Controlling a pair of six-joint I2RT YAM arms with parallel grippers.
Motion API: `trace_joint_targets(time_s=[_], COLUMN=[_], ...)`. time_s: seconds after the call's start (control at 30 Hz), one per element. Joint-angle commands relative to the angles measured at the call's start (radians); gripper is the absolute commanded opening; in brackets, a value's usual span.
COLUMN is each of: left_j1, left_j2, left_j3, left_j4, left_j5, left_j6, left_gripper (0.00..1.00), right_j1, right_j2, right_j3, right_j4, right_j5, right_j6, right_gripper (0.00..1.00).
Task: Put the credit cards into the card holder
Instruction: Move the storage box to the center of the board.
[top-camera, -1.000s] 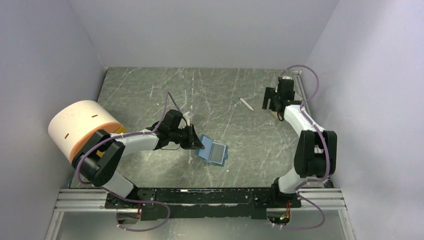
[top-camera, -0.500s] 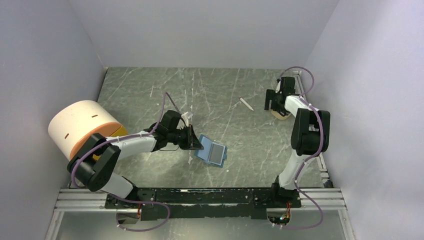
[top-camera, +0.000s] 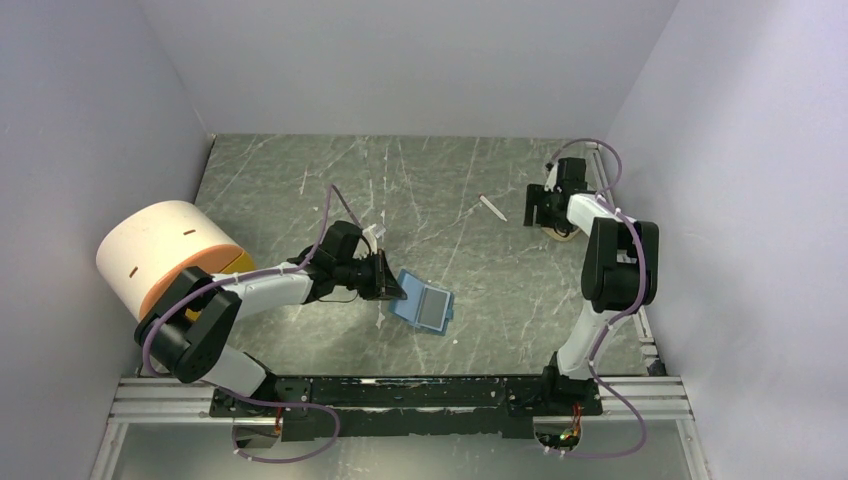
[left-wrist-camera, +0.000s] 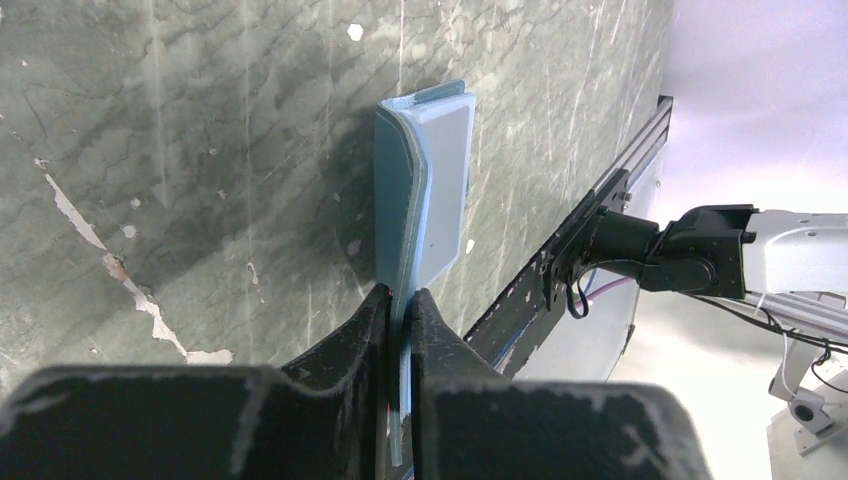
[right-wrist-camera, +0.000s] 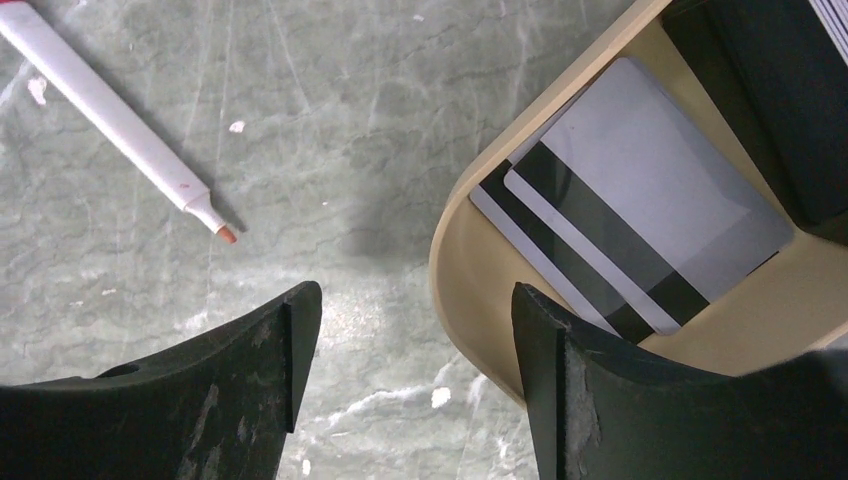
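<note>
The teal-blue card holder (top-camera: 428, 306) lies open on the marble table, its lighter slot side up. My left gripper (top-camera: 393, 284) is shut on its near flap; in the left wrist view the fingers (left-wrist-camera: 372, 318) pinch the thin blue edge of the card holder (left-wrist-camera: 425, 170). At the far right, my right gripper (top-camera: 545, 208) hangs open above the rounded end of a tan tray (right-wrist-camera: 470, 270). Two pale credit cards (right-wrist-camera: 650, 200) with dark stripes lie stacked in that tray. The right gripper (right-wrist-camera: 415, 300) holds nothing, and one fingertip is over the tray's rim.
A thin white marker (right-wrist-camera: 115, 120) with an orange tip lies on the table left of the tray, also visible as the marker (top-camera: 491, 207) in the top view. A large white and orange cylinder (top-camera: 165, 255) stands at the left wall. A dark flat thing (right-wrist-camera: 775, 110) fills the tray's far part.
The right gripper has moved down toward the tray, and its jaws have narrowed a little. The left gripper and the card holder have not moved.
</note>
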Motion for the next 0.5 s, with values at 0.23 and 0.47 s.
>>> trace_joint_targets(time_s=[0.23, 0.47], left_j1=[0.023, 0.065], left_j2=[-0.005, -0.008], left_j3=[0.017, 0.014], left_j4=[0.004, -0.015], left_j5=[0.022, 0.032], left_j6=[0.027, 0.034], left_gripper=[0.12, 0.12], right_j1=[0.117, 0.208], right_j2=[-0.076, -0.119], right_j3=[-0.097, -0.157], right_j4=[-0.051, -0.053], right_j5=[-0.017, 0.000], right_j6=[0.057, 0.116], right_gripper=[0.72, 0.72])
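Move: The open storage box's middle is about 9 cm right and 4 cm ahead of the right hand, whose fingers already straddle its left wall. Its destination, the board's centre, lies roughly 28 cm left and 7 cm back of that hand; seen from the left hand it is some 12 cm ahead and 3 cm right. The marker lies about 10 cm left and 5 cm ahead of the right hand, the card holder 26 cm left and 20 cm back. Leftwards and somewhat back, staying level and gathering speed, the right hand drags the storage box about 7 cm left and 3 cm back towards the board's centre, one finger still hooked inside its left wall and the other outside. The fingers stay wide while the wrist turns about 5 degrees counter-clockwise. Late on, the left hand, still pinching the card holder's cover, eases a good centimetre forward and left. ##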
